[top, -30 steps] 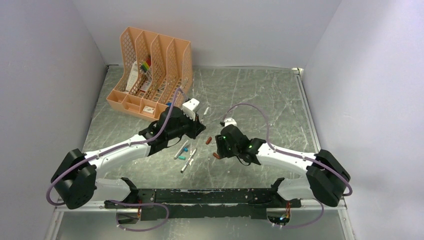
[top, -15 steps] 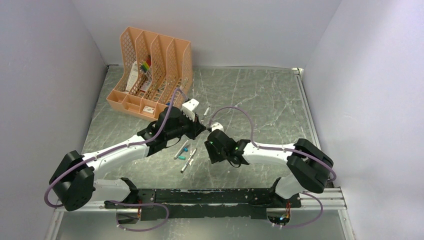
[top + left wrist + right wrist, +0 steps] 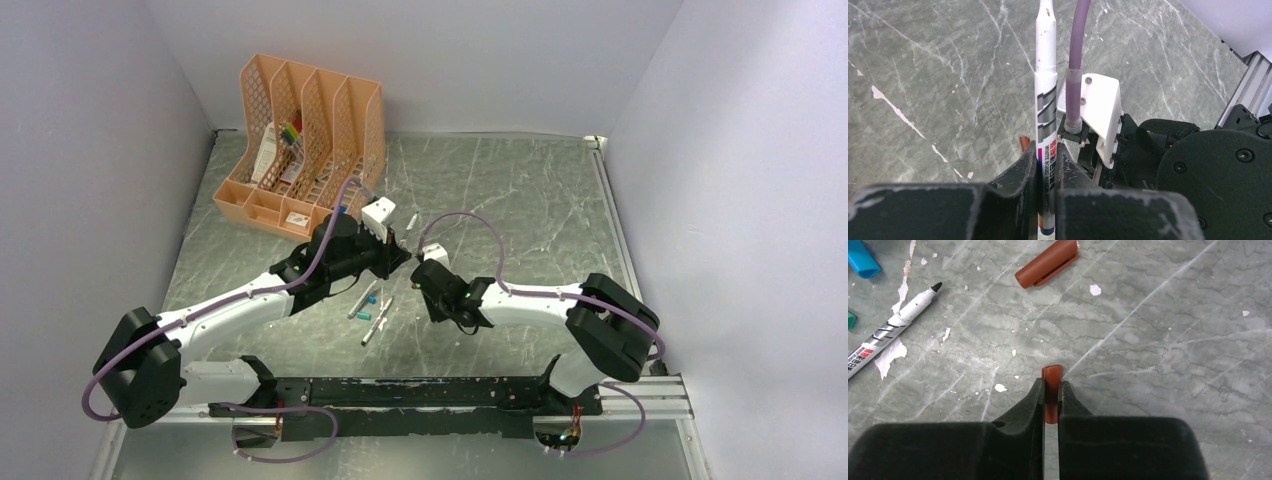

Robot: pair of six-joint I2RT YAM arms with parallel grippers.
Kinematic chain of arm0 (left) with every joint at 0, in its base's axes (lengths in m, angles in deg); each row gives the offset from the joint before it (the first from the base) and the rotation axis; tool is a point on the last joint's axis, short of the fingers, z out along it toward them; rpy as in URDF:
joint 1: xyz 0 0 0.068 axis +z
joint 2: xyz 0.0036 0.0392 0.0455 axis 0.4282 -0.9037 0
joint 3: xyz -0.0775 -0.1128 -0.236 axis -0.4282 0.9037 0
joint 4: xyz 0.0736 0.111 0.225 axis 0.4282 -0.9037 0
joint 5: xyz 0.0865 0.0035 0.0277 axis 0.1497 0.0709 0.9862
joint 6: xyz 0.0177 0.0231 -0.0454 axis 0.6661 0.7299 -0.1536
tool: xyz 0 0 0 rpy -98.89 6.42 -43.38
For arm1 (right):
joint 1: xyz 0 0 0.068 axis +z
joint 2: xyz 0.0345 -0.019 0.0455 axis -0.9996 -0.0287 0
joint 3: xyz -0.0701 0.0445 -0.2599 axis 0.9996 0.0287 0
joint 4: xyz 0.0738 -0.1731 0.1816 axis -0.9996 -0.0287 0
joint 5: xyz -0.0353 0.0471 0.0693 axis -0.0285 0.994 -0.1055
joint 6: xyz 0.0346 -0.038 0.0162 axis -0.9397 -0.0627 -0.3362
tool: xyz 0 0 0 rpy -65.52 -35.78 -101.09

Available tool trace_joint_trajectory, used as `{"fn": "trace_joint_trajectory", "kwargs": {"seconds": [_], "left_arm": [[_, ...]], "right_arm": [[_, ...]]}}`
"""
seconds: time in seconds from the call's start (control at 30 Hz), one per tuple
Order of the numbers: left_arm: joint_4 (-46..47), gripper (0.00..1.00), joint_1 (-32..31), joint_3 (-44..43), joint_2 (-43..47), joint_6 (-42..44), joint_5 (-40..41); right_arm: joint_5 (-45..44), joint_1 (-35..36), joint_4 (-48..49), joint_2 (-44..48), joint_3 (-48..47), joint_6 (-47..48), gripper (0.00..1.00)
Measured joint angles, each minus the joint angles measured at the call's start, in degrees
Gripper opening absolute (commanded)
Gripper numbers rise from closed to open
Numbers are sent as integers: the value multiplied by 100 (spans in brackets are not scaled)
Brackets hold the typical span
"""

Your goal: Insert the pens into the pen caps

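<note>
In the left wrist view my left gripper is shut on a pen, a white-grey marker barrel whose bare tip points away over the table. My right gripper is shut on a red-brown pen cap, held low over the table. In the top view the left gripper and the right gripper sit close together mid-table. A second red-brown cap lies just ahead of the right gripper. To its left lie a black-tipped pen and a teal cap.
More pens and teal caps lie on the grey marble table between the arms. An orange file organiser with bright markers stands at the back left. Walls close in on both sides.
My right arm swung left toward the left gripper, and its jaws went from open to shut on the red-brown cap. The left arm, still holding its pen, shifted only slightly.
</note>
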Motion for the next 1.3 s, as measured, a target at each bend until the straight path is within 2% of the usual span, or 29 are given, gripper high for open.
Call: {"fn": "trace_joint_trajectory", "kwargs": {"seconds": [0.13, 0.33, 0.53, 0.67, 0.9, 1.1, 1.3], "left_arm": [[31, 7, 0, 20, 0, -240, 13], [647, 7, 44, 409, -87, -922, -546], [1971, 7, 48, 608, -715, -1921, -1530], [3075, 7, 48, 874, -1056, -2708, -1937], [4461, 7, -26, 946, -1517, -3576, -2256], [4824, 7, -111, 940, -1639, -3812, -2253], [4865, 7, -111, 927, -1670, -3847, -2249]], "right_arm": [[-103, 4, -4, 201, 74, -138, 0], [-153, -175, 387, 1967, 431, -442, 0], [555, -1593, 1722, 3108, 686, -1001, 0], [1078, -2190, 2529, 3108, 772, -1237, 0], [1622, -2306, 3515, 2664, 632, -1368, 0], [1792, -2323, 3980, 2581, 474, -1443, 0], [1858, -2326, 4022, 2636, 457, -1447, 0]]}}
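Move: The brown cap is already pinched in the right fingers at table level. The pen it is meant for, held by the left hand, is some 18 cm above the right hand, 7 cm ahead and 4 cm left. From the left hand the pinched cap lies about 16 cm below, 5 cm back and 5 cm right. A second brown cap lies 7 cm ahead and 3 cm left of the right hand; the nearest loose pen 10 cm left and 2 cm back, the blue cap 11 cm left and 3 cm ahead. The pinched brown cap is carried steeply up off the table, about 27 cm, and 10 cm forward, the right wrist rolling some 60 degrees until its fingers point level, forward and left. Meanwhile the left hand keeps its pen, shifts roughly 7 cm right and 5 cm back with a slight rise at the end, and turns to point level to the right, nib end up and forward towards the cap. ##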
